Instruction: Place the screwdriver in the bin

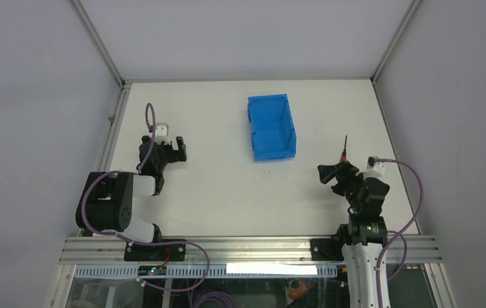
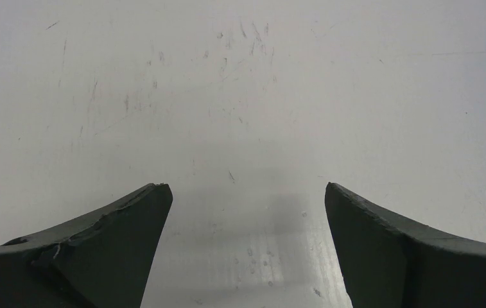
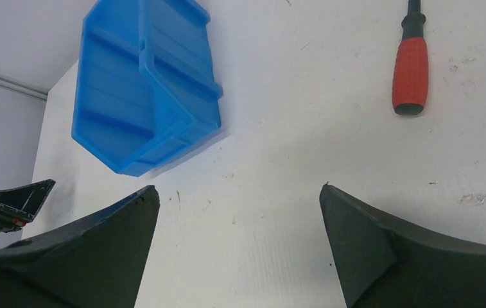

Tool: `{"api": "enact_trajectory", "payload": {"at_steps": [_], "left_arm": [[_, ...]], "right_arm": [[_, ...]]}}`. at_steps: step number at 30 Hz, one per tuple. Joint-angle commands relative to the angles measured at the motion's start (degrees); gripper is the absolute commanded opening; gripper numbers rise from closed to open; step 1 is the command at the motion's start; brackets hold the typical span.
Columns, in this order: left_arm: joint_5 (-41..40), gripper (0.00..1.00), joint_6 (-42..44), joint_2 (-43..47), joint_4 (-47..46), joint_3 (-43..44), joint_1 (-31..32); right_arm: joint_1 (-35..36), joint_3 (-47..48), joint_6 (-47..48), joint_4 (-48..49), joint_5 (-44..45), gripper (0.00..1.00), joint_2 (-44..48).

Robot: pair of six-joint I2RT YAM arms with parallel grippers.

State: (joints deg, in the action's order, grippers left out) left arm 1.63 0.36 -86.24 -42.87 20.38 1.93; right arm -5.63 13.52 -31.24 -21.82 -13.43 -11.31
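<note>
The screwdriver (image 1: pixel 343 151) lies flat on the white table at the right, its red handle toward me and its thin black shaft pointing away. In the right wrist view its handle (image 3: pixel 411 74) lies at the upper right, ahead and to the right of the jaws. The blue bin (image 1: pixel 272 126) stands empty at the centre back; it also shows in the right wrist view (image 3: pixel 147 83) at the upper left. My right gripper (image 1: pixel 334 169) (image 3: pixel 237 199) is open and empty, just short of the handle. My left gripper (image 1: pixel 182 149) (image 2: pixel 246 192) is open and empty over bare table at the left.
White table (image 1: pixel 227 192) with grey walls and metal frame rails on three sides. An aluminium rail (image 1: pixel 246 247) runs along the near edge by the arm bases. Purple cables loop from both wrists.
</note>
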Motion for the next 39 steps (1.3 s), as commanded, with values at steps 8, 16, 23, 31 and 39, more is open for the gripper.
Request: {"api": "enact_trajectory", "payload": {"at_steps": [8,16,23,31,39], "left_arm": [[0.9,0.99,-0.9,0.0,-3.7,1.3,0.6],[0.8,0.99,-0.9,-0.1,-3.7,1.3,0.6],[0.9,0.99,-0.9,-0.1,-3.7,1.3,0.6],[0.9,0.99,-0.9,-0.1,-3.8,1.3,0.6],[0.9,0.99,-0.9,-0.1,-3.7,1.3,0.6]], "right_arm": [[0.0,9.3,4.2,0.6,0.5,0.99,-3.1],[0.0,40.7,16.3,-21.0,16.8,0.99,-35.2],[-1.2,65.4,21.9,-41.3,19.6,0.99,-70.2],[-6.5,66.7,22.6,-34.7,10.1,0.86,-93.6],[-6.5,66.6,23.7,-30.8,11.0,0.59,-103.4]]}}
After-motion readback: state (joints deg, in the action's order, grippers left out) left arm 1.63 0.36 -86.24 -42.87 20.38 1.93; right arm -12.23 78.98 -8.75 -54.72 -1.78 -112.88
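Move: The screwdriver lies on the table about 12 cm ahead of the right hand, 9 cm to its right and 11 cm below, its red handle end nearer the robot. The blue bin is about 10 cm farther out than the screwdriver and some 25 cm to the left of it. From the left hand, idle, the screwdriver is some 62 cm to the right, 4 cm back and about 3 cm below. The right hand first rises about 13 cm, then swings forward and right over the screwdriver, some 10 cm each way, while the wrist tips down by about 65 degrees until the fingers point almost straight at the table. It then drops fast, some 23 cm from the top of the arc, bringing the fingers down either side of the front of the red handle, and they close by about a third on the way without yet visibly touching the handle. ##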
